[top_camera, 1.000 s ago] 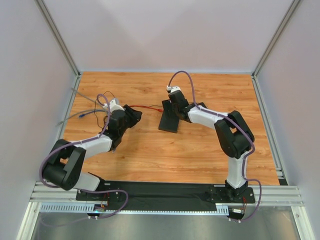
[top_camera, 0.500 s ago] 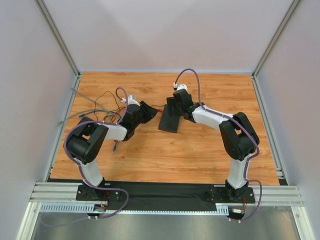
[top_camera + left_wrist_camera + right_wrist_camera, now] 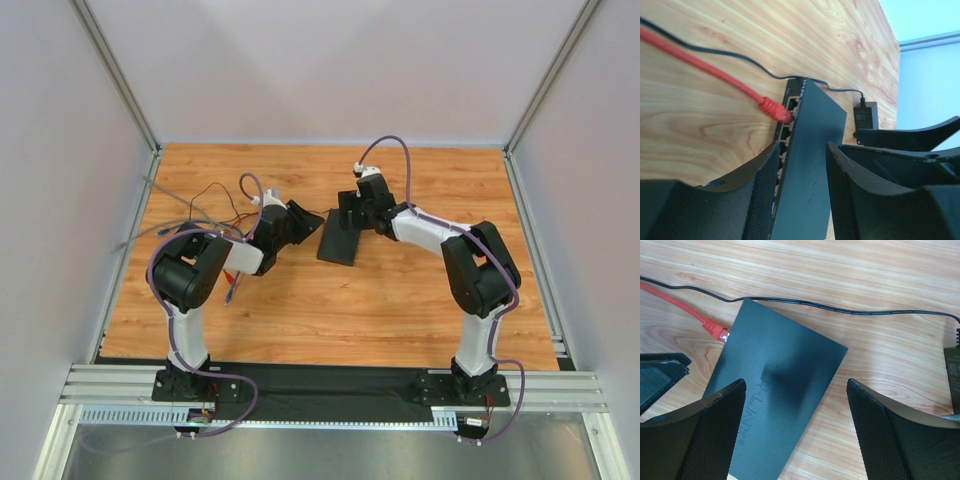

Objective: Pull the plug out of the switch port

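The flat black switch (image 3: 338, 240) lies at mid-table. In the left wrist view the switch (image 3: 810, 165) shows edge-on, with its ports on the left edge. A red plug (image 3: 772, 108) on a red cable sits in one port. The plug (image 3: 715, 330) also shows at the switch's (image 3: 775, 390) far left corner in the right wrist view. My left gripper (image 3: 306, 220) is open just left of the switch, and in its own view the left gripper (image 3: 802, 147) has the switch beyond its fingertips. My right gripper (image 3: 352, 212) is open over the switch's far end and, in its own view, the right gripper (image 3: 796, 385) is empty.
A thin black power cable (image 3: 850, 310) runs past the switch's far end to a small black adapter block (image 3: 865, 115). Loose red, black and grey wires (image 3: 195, 212) lie at the left of the table. Side walls and metal rails border the table.
My left arm has swung right, bringing its gripper from left of mid-table up to the switch's port edge. My right gripper has shifted slightly right and farther back.
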Tool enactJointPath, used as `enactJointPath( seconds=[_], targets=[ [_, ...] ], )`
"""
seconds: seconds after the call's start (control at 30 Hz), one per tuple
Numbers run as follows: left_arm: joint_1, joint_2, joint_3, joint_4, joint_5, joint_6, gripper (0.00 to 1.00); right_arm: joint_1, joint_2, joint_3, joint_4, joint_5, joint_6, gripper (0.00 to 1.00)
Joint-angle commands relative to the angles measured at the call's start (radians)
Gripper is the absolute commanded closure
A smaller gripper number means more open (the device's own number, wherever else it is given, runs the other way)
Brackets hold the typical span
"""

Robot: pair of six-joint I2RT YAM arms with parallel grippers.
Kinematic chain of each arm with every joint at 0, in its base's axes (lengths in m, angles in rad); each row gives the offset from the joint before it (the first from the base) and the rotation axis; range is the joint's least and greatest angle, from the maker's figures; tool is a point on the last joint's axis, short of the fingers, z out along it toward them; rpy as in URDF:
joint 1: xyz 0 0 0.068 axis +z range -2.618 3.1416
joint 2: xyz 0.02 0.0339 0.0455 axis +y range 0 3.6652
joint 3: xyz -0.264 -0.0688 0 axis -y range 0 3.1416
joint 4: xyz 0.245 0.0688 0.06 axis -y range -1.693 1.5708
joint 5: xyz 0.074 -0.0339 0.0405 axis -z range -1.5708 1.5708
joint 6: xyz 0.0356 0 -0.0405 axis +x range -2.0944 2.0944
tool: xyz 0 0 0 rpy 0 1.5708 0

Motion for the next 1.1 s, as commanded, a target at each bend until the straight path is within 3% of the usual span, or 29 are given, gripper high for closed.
enactJointPath(
  seconds=[0.0,0.63,1.07],
  targets=[
    [-0.009,0.026,0.04,0.034,0.021,-0.016,0.5,-0.026,0.02,-0.007,0.053,-0.068,0.025,0.17],
    [-0.007,0.118,0.066,0.049,0.004,-0.163,0.51,-0.029,0.132,0.104,-0.061,-0.015,0.041,0.43],
    [0.009,0.16,0.069,0.046,-0.039,-0.272,0.54,-0.029,0.175,0.138,-0.114,-0.022,0.042,0.45]
  ],
)
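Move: The red plug, still in its port, lies about 4 cm ahead of the left hand, 2 cm to its right and 3 cm lower; the switch's middle is some 7 cm right of that hand and 1 cm back. From the right hand the switch's middle is roughly 2 cm back, 4 cm left and 3 cm lower, the plug 3 cm ahead and 9 cm left, the power adapter about 4 cm ahead and 13 cm right. Downward, about 3 cm and a little forward and right, the half-open left gripper closes in on the red plug along the port side, tipping down and rolling its left side lower by some 10 degrees. The right hand sinks 2 cm over the switch's far right corner, then eases 2 cm forward while its fingers close partway, one over the top face, the other at the right edge. ##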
